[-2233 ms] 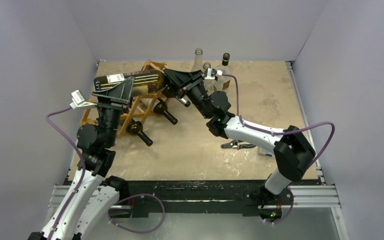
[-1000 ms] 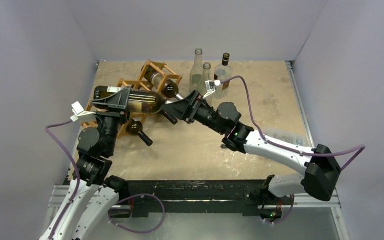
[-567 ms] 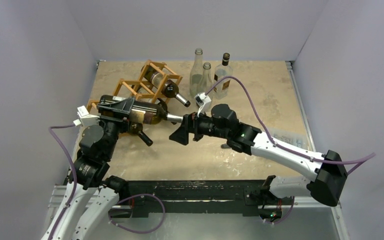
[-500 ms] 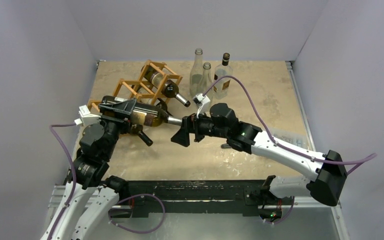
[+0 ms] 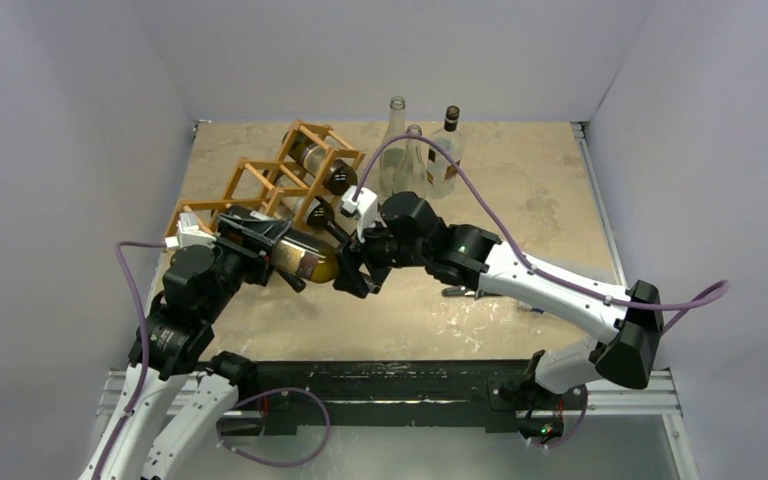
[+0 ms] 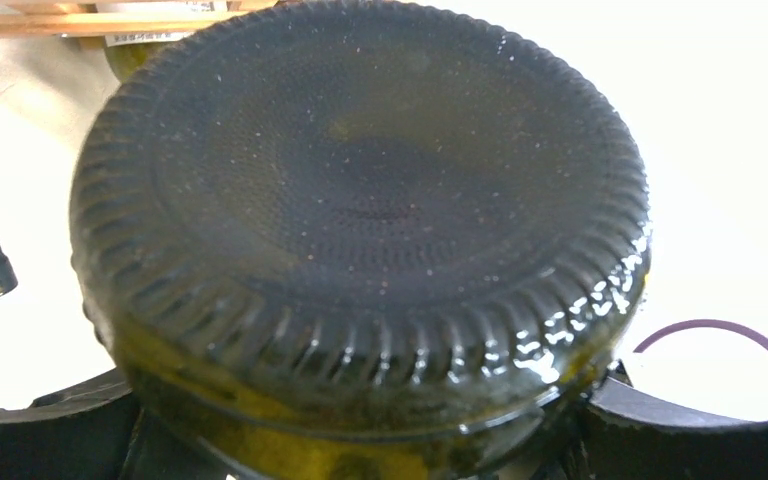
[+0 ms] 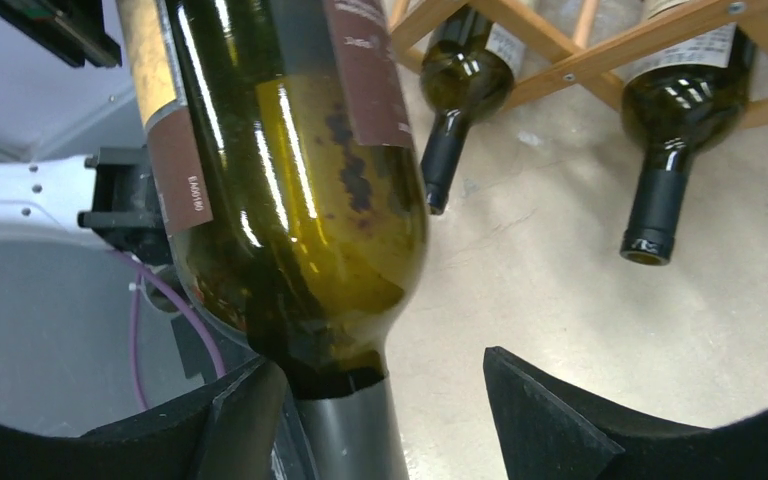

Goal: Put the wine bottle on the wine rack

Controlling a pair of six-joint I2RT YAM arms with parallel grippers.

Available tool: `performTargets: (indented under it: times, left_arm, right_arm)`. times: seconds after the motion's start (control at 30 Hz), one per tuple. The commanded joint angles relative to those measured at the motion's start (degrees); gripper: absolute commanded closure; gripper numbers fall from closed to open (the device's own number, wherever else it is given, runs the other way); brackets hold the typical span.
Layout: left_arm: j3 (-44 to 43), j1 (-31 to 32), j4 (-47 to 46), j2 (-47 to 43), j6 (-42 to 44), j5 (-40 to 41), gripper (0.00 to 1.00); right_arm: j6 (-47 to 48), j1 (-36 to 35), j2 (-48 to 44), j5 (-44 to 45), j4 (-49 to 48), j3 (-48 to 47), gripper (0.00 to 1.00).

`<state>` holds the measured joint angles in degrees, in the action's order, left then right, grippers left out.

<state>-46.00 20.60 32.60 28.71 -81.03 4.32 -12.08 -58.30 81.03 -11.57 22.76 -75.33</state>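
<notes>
The wine bottle (image 5: 300, 257) is dark green with brown and gold labels. It hangs nearly level over the table, just in front of the wine rack (image 5: 260, 180). My left gripper (image 5: 260, 240) is shut on its base end, and the ribbed base fills the left wrist view (image 6: 360, 220). My right gripper (image 5: 355, 272) is open around the grey foil neck (image 7: 350, 430). The neck lies against one finger (image 7: 240, 410), and the other finger (image 7: 550, 410) stands apart. The rack's wooden bars (image 7: 560, 60) hold other dark bottles (image 7: 675, 130).
Three upright bottles stand at the back: two clear ones (image 5: 396, 135) and one with a dark cap (image 5: 447, 140). A small dark tool (image 5: 460, 292) lies on the table under my right arm. White walls close in the left, back and right sides.
The bottle has come down from above the rack toward the near side. My right gripper let go of the neck, backed off, and now sits open around it near the shoulder.
</notes>
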Motion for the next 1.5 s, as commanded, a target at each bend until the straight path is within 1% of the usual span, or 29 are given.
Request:
performTargets:
  times: [0.0,0.17,0.2,0.33,0.5,0.57,0.63,0.67,0.73,0.87,0.97,1.07,1.23,1.33,1.47]
  left_arm:
    - [-4.0,-0.4,-3.6,-0.2,0.0,-2.7,1.00]
    - [-4.3,-0.4,-2.3,0.3,-0.6,-3.0,1.00]
    - [-4.4,-0.4,-2.3,0.3,-0.7,-2.9,1.00]
    - [-4.6,-0.4,-1.3,0.6,-0.7,-2.9,1.00]
    - [-6.0,-0.4,1.8,1.2,-0.3,-2.6,1.00]
    - [-6.6,-0.4,4.0,1.2,-0.2,-2.5,1.00]
    - [-6.8,-0.4,5.5,1.1,-0.1,-2.5,1.00]
    - [-6.9,-0.4,6.2,1.1,-0.3,-2.7,0.97]
    - [-6.8,-0.4,7.4,0.9,-0.6,-3.0,0.84]
    - [-7.3,-0.4,10.4,0.9,-0.7,-2.6,0.45]
    - [-8.0,-0.4,12.8,0.9,0.0,-1.8,0.17]
    - [-9.0,-0.4,14.9,0.9,1.3,-0.7,0.01]
    - [-11.5,-0.4,19.3,0.8,4.4,2.8,0.00]
    - [-13.6,-0.4,23.3,0.4,7.2,7.0,0.00]
    - [-16.5,-0.4,27.1,-0.8,13.0,12.9,0.00]
  right_arm:
    - [4.1,-2.1,1.0,-0.6,-0.7,-2.2,0.26]
    - [2.3,-5.1,1.1,0.3,-8.4,2.2,0.30]
    - [1.8,-5.5,1.0,0.6,-10.5,3.2,0.32]
    - [-2.8,-6.0,1.2,-0.2,-17.9,6.0,0.50]
    - [-4.3,-6.4,1.0,0.2,-20.9,7.0,0.74]
    - [-4.5,-6.4,0.2,0.9,-21.6,7.5,0.85]
    - [-4.9,-6.4,-0.8,1.1,-22.4,8.4,0.98]
    - [-5.7,-6.4,-1.6,1.0,-23.7,9.0,1.00]
    - [-7.4,-6.4,-3.2,0.7,-26.9,11.1,1.00]
    - [-11.3,-6.4,-6.0,-0.2,-33.7,15.2,1.00]
    - [-13.0,-6.4,-7.4,0.7,-36.2,16.8,1.00]
    - [-14.5,-6.4,-7.7,1.5,-35.3,16.1,1.00]
    - [-16.9,-6.4,-8.1,1.6,-33.5,14.9,1.00]
    - [-18.8,-6.4,-8.4,1.1,-31.1,14.9,1.00]
    - [-19.0,-6.4,-8.5,2.2,-26.5,15.2,1.00]
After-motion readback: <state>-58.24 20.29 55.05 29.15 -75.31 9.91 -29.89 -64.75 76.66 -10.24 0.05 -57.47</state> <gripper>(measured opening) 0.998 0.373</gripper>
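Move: The neck of the wine bottle that the left hand holds lies about 3 cm back and 3 cm left of the right hand, level with it, just where its open fingers reach. From the right hand, the rack's middle is some 22 cm ahead, 20 cm left and 12 cm lower; the capped necks of two racked bottles lie about 20 cm lower, one 18 cm ahead and 5 cm left, the other 8 cm ahead and 16 cm left. From the left hand, the held bottle's neck is some 18 cm right and 8 cm back, level. While the left hand keeps its grip on the bottle's body and lowers it about 2.5 cm, the right hand goes back, left and down about 6 cm in all onto the neck and pinches it, then carries on slightly back, rolling its left side up and tipping some 15 degrees. Only once that grip is shut does the left hand open wide and let go, easing back and then left about 4 cm away from the bottle, rolling its left side up a little. ##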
